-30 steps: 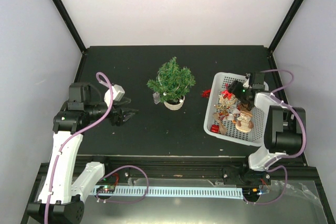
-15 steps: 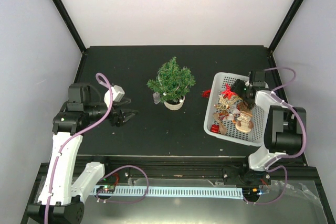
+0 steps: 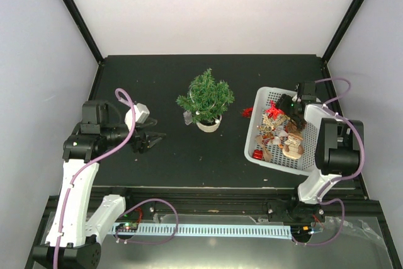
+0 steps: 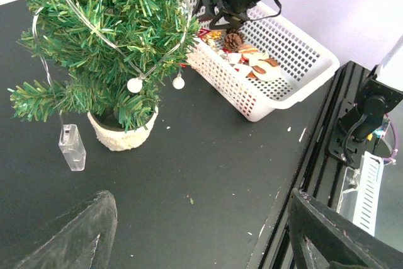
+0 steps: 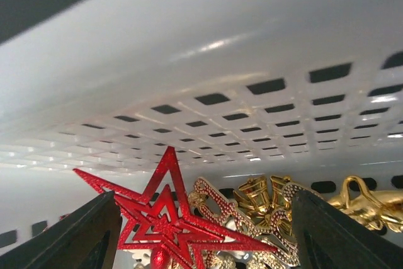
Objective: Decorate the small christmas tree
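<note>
The small christmas tree (image 3: 206,94) stands in its cream pot (image 3: 209,124) at mid-table, and the left wrist view shows the tree (image 4: 107,36) with a wire of white beads (image 4: 134,84) strung over it. My left gripper (image 3: 154,138) hovers open and empty to the left of the tree, high over the table (image 4: 201,237). My right gripper (image 3: 281,106) is down inside the white basket (image 3: 253,131), open. A red star ornament (image 5: 160,218) lies between its spread fingers, against the basket wall (image 5: 220,42). The red star (image 3: 272,109) also shows from above.
Gold bells (image 5: 264,196), a pinecone (image 4: 234,40) and wooden figures (image 3: 291,146) fill the basket. A small red ornament (image 3: 247,112) lies on the table left of the basket. A clear battery box (image 4: 72,149) rests beside the pot. The table's near edge has a metal rail (image 3: 208,193).
My right gripper has shifted slightly towards the back of the basket, and the red star sits a little higher. The left arm has stayed put.
</note>
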`<control>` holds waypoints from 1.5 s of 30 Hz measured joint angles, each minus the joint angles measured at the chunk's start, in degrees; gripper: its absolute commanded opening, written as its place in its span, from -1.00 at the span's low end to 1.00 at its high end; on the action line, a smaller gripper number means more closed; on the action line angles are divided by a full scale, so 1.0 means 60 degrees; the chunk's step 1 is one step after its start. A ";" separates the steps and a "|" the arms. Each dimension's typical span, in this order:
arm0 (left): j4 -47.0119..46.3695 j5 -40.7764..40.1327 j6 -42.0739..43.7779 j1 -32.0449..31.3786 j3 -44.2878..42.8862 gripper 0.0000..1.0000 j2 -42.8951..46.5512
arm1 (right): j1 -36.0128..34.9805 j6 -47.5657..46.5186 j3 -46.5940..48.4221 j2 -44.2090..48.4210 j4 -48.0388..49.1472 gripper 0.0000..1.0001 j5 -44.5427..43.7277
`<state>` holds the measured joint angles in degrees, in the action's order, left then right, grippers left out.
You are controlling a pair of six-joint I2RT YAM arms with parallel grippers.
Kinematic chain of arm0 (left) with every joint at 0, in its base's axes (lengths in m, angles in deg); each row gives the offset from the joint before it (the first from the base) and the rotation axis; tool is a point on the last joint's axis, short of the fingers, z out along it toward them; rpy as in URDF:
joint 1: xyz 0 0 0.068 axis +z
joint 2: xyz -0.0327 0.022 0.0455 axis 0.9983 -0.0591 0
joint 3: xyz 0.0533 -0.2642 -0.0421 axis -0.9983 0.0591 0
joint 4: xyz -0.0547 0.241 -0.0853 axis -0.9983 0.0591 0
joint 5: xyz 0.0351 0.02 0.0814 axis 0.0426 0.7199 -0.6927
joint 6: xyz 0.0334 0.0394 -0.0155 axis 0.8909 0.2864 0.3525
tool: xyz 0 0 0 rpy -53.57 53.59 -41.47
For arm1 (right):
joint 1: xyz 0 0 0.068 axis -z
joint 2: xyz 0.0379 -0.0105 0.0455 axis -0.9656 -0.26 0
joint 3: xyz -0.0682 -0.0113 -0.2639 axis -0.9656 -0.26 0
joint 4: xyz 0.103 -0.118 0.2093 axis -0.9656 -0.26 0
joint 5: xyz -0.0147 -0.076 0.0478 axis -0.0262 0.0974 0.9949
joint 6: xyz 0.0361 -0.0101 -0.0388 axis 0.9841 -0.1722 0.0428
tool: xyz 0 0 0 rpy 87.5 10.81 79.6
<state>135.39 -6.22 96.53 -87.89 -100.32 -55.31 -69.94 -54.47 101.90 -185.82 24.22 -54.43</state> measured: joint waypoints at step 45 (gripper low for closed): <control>0.0160 0.0353 0.0160 -0.0015 0.0000 0.50 0.0317 | 0.0033 -0.0459 -0.0543 0.0153 0.0492 -0.98 0.1858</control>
<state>136.36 -4.10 97.49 -87.98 -100.32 -53.41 -69.74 -57.22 98.64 -184.90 27.17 -43.29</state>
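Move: The red star stands in the basket roughly 2 cm ahead of the right gripper, 2 cm to its left and 2 cm lower. The gold bells lie about 4 cm to the right of the star and 1 cm beyond it; the red ornament on the table outside the basket is about 10 cm to the left of the star, level with it. From the left gripper, the star is roughly 22 cm ahead, 42 cm to the right and 25 cm below. Lower the open right gripper about 1.5 cm beside the red star, then sweep it some 3 cm left with a slight push forward, turning the wrist about 10 degrees counter-clockwise as the fingers shut on the star. With the fingers closed, rise a little and draw back about 2 cm, ending near the starting height. ##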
